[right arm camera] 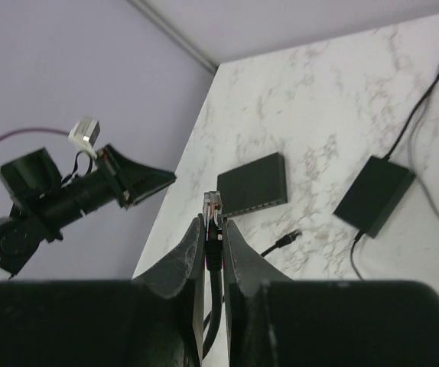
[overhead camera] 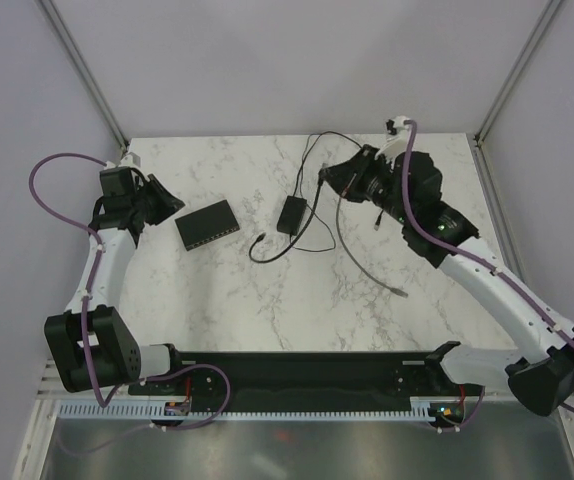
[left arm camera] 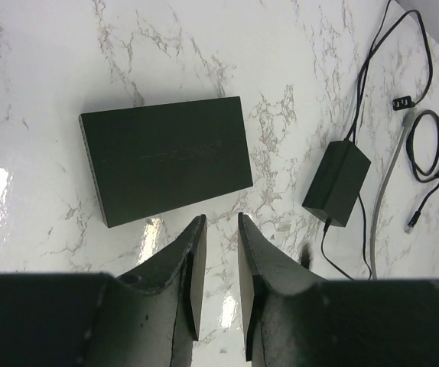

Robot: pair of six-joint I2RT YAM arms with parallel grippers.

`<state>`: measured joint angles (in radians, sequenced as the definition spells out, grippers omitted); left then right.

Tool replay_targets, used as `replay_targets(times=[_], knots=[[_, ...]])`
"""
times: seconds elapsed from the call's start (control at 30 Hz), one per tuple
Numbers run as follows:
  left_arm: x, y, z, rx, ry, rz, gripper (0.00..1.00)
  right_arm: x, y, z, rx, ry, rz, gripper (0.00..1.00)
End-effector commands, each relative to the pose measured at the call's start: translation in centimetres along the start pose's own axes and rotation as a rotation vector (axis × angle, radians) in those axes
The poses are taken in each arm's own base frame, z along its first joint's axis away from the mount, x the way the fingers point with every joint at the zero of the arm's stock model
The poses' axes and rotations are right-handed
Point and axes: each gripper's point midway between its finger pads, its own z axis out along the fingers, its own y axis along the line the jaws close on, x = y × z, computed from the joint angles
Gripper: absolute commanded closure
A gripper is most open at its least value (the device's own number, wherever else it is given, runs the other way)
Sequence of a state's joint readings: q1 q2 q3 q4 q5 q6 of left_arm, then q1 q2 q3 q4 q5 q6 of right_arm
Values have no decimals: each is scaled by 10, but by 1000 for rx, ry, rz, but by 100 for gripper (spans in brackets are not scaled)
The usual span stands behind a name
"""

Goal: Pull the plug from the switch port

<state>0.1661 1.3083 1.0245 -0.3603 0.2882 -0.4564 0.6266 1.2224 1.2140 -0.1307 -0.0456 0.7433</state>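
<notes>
The switch, a flat black box, lies on the marble table left of centre, and no cable sits in the ports that show along its edge. My right gripper is shut on the plug, a clear connector on a black cable, held in the air well away from the switch. In the top view that gripper hangs over the back right of the table. My left gripper hovers just short of the switch, its jaws parted with nothing between them.
A black power adapter with thin black leads lies in the middle of the table. The other end of the held black cable rests near the switch. A grey cable trails toward the front right. Purple walls close in the back corners.
</notes>
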Motion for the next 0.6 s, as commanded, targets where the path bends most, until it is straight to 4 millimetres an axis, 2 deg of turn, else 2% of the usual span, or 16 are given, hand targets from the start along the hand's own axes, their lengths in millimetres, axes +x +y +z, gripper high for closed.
replay_targets(times=[0.0, 0.03, 0.07, 0.13, 0.17, 0.27, 0.3, 0.33, 0.37, 0.43, 0.47, 0.5, 0.53, 0.57], knots=[[-8, -2, -3, 2, -39, 32, 69, -46, -26, -21, 114, -87, -42, 100], [-7, -2, -3, 6, -36, 32, 69, -60, -27, -24, 116, -115, -41, 100], [-7, -2, -2, 4, -37, 32, 69, -77, -41, -27, 147, -150, -34, 100], [-6, -2, -1, 10, -31, 30, 69, -96, -52, -27, 177, -186, -44, 100], [-5, -2, 0, 11, -23, 28, 69, -108, -66, -29, 214, -213, -41, 100], [-4, -3, 1, 16, -18, 26, 69, -121, -104, -26, 297, -248, -40, 100], [-4, -3, 1, 19, -18, 26, 69, -128, -110, -24, 298, -278, -51, 100], [-4, -4, 0, 23, -18, 25, 69, -122, -128, -21, 326, -274, -52, 100], [-3, -5, 0, 28, -15, 24, 69, -127, -145, -24, 356, -300, -56, 100], [-3, -6, 1, 37, -12, 23, 69, -117, -177, -18, 388, -297, -42, 100], [-3, -6, 1, 37, -12, 21, 69, -116, -195, -21, 419, -305, -22, 100], [-2, -6, 2, 38, -8, 19, 69, -113, -202, -21, 425, -317, -24, 100], [-2, -7, 2, 44, -6, 19, 69, -100, -220, -22, 456, -313, -22, 100], [-2, -8, 1, 47, -6, 18, 69, -97, -230, -28, 489, -325, -19, 100]])
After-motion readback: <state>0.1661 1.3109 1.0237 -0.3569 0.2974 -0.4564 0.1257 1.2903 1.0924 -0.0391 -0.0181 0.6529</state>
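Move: The right hand already holds the black plug. The place to take it is by the coiled black cable on the table, about 21 cm ahead of that hand, 18 cm to its right and some 33 cm below. From the same hand, the black adaptor lies 12 cm ahead and 3 cm left, and the middle of the grey cable 2 cm ahead and 11 cm right. From the left hand, the coil is about 16 cm ahead, 44 cm right and 16 cm below. Keep the right gripper shut on the plug and swing it quickly to the right and forward, about 19 cm right and 11 cm out, towards the coiled cable with the cord trailing below. Let the hand rise slightly at first, then sink in the second half to finish some 7 cm lower, turning the wrist about 30 degrees clockwise on the way. ##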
